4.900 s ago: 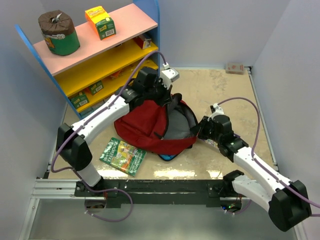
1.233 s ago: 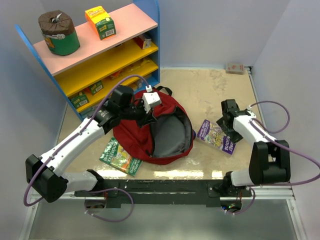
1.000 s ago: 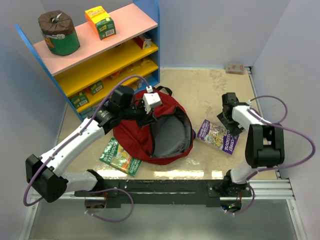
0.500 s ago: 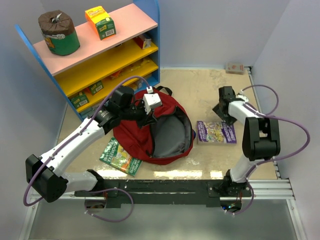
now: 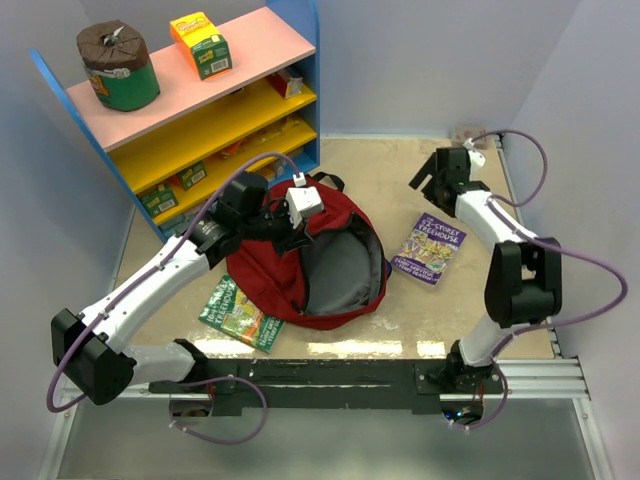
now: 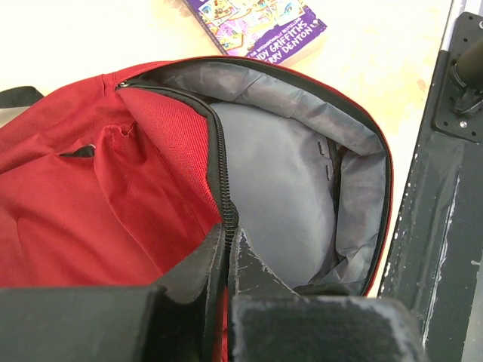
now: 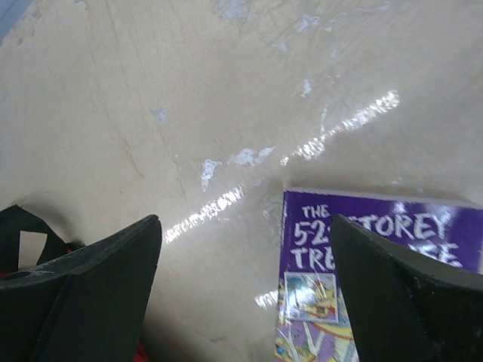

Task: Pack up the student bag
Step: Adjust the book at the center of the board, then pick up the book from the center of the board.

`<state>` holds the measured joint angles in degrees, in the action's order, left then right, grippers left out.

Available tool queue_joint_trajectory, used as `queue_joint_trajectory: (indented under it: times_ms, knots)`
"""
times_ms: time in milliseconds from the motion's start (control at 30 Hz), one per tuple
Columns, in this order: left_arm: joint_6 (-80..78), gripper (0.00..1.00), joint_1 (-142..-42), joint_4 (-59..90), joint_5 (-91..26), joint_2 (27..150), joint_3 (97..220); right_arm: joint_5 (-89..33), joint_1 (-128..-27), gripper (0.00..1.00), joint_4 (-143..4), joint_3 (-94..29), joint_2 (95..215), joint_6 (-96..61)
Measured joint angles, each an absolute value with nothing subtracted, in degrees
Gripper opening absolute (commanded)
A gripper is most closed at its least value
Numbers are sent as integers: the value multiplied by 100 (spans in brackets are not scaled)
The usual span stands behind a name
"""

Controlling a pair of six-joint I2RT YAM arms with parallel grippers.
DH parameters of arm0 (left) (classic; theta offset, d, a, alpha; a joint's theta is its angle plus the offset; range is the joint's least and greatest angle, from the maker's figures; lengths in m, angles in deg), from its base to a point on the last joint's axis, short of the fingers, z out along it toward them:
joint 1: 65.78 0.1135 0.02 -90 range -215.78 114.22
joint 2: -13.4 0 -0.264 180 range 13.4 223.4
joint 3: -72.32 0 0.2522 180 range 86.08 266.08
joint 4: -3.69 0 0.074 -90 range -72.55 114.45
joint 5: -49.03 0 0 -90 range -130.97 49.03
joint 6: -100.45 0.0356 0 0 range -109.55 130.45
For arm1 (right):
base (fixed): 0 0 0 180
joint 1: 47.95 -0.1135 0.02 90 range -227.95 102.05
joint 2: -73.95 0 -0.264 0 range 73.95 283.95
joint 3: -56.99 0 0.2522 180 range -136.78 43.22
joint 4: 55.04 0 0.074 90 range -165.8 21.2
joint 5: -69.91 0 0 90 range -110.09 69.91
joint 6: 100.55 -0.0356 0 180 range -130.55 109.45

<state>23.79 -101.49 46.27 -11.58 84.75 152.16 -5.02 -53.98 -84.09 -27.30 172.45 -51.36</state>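
Observation:
The student bag [image 5: 268,272] is a dark-red backpack lying in the middle of the table, unzipped, with its grey lining [image 6: 287,173] showing. My left gripper [image 5: 297,236] is shut on the zipper edge of the bag's opening [image 6: 223,197] and holds it up. A purple book [image 5: 430,248] lies flat on the table just right of the bag. My right gripper [image 5: 425,183] hovers over the table beyond the book's far end, open, with nothing between its fingers [image 7: 113,264]. In the right wrist view the book's title corner [image 7: 377,249] lies below the right finger.
A green book [image 5: 245,312] lies on the table at the bag's near left. A blue shelf unit [image 5: 200,110] with boxes and a tin stands at the back left. A small box [image 5: 470,135] sits in the far right corner. A black rail [image 5: 330,375] runs along the near edge.
The right arm swung from beside the purple book to the far side of the table, gripper open. The book turned on the table to a slanted lie. The left gripper kept its hold.

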Motion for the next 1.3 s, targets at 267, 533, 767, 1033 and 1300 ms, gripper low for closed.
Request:
queue_joint_trajectory:
  times_ms: [267, 533, 767, 1033, 1300]
  knots:
    - [2456, 4, -10151, 4629, -1167, 8475, 15216, -98, -5367, 97, -9288, -2054, 15892, -5045]
    - [2456, 5, -10155, 4631, -1158, 8475, 15218, -10, -5181, 99, -9834, -1480, 15669, -5062]
    - [2458, 5, -10160, 4677, -1156, 8525, 15286, -290, -4888, 99, -9705, -826, 15986, -5014]
    - [2456, 5, -10229, 4714, -1062, 8766, 15463, -1140, -4790, 99, -8748, -151, 15940, -5014]
    - [2456, 5, -10236, 4736, -1012, 8851, 15551, -1663, -4783, 83, -7594, 50, 16102, -5095]
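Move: The purple book lies flat some 12 cm back from the open, empty right hand and about 2 cm to its right, roughly 10 cm below. The red bag's middle is about 31 cm to that hand's left and 14 cm back; a small pale box stands about 27 cm ahead and 16 cm to its right. From the left hand the book is about 12 cm ahead, 34 cm to the right and 21 cm below. The open right fingers come into contact with the book, the right finger against its right edge, and push it left and forward. To get there the hand first rises about 3 cm, draws back some 15 cm and sinks, then sweeps 4 cm forward and 3 cm left, low down. The left hand keeps its pinch on the bag's zipped edge, easing about a centimetre right. ##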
